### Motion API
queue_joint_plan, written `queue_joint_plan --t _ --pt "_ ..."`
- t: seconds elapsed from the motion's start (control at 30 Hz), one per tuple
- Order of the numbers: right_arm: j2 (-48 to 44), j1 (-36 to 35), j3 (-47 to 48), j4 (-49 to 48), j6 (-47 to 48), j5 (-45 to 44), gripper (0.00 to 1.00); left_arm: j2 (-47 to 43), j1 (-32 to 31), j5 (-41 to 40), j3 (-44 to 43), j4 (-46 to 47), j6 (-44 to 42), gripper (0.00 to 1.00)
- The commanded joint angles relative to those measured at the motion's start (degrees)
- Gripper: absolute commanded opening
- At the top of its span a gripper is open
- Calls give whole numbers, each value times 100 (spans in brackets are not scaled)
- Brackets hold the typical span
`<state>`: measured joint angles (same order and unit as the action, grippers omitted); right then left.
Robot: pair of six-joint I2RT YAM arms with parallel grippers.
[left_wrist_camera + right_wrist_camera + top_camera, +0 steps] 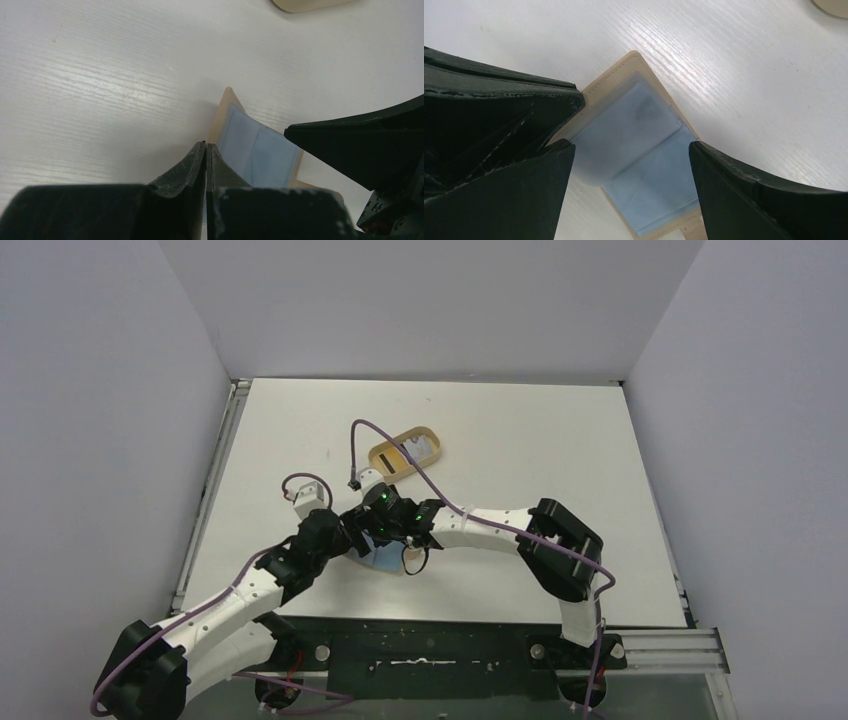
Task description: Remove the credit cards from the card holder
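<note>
The card holder (pixel 644 150) lies spread open on the white table, tan outside with light blue clear sleeves inside. My left gripper (pixel 206 146) is shut on the tan edge of its left flap, which stands tilted up (pixel 222 112). My right gripper (pixel 631 147) is open, with one finger on each side of the blue sleeves. No card shows clearly in the sleeves. From above, both grippers (pixel 352 538) (pixel 392 532) meet over the holder (pixel 385 560). A whitish credit card (pixel 416 448) with a black stripe lies in the oval tray.
The oval tan wooden tray (pixel 380 454) stands just beyond the grippers, and its rim shows in the wrist views (pixel 305 4) (pixel 831 6). A purple cable (pixel 355 445) loops above the arms. Grey walls enclose the table on three sides.
</note>
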<state>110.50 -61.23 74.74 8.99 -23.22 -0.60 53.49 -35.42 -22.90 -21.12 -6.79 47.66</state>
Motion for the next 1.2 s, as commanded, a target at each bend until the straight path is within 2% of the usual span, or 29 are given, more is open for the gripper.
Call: queue_joint_plan --t 0.0,0.13,0.4,0.8,0.9,0.97,1.07,1.17 --pt "163 -72 246 -487 -73 -27 88 -137 35 15 -120 178 83 0" --pt "380 -75 188 -638 -135 -34 88 -207 44 22 -120 145 104 0" --pt "613 -82 -277 -1528 -462 -11 88 -443 79 83 -120 -29 190 0" --pt "236 -84 -561 -492 -150 -589 88 -430 178 71 -90 -134 208 0" --pt "118 -67 -829 -608 -175 -492 89 -213 708 562 78 -31 235 0" --pt "74 -9 -1015 -793 -239 -310 89 76 1347 1290 176 172 195 18" --pt "7 164 -1396 -1345 -464 265 89 849 2305 2545 137 547 6 38" --pt "-30 349 -1678 -1802 -562 770 89 1806 2795 3604 -139 1048 -243 45"
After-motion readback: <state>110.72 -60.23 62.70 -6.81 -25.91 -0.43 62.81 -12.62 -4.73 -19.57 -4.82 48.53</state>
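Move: The left fingers are shut on the card holder's raised left end, its middle about 6 cm to their right, 2 cm back and 4 cm below. The right hand hovers, fingers wide, over the same holder: its middle lies some 3 cm back, 3 cm right and 4 cm down. The beige tray stands about 17 cm ahead and 10 cm right of the left hand, 5 cm lower. The right hand, spread wide, comes down about 4 cm onto the clear sleeves, shifting slightly left on the way, then slides some 3 cm back to the right at that low height. The left hand stays near the holder's left end at first, then lets go, opening almost halfway as it swings about 5 cm left and 5 cm down, tipping down. ##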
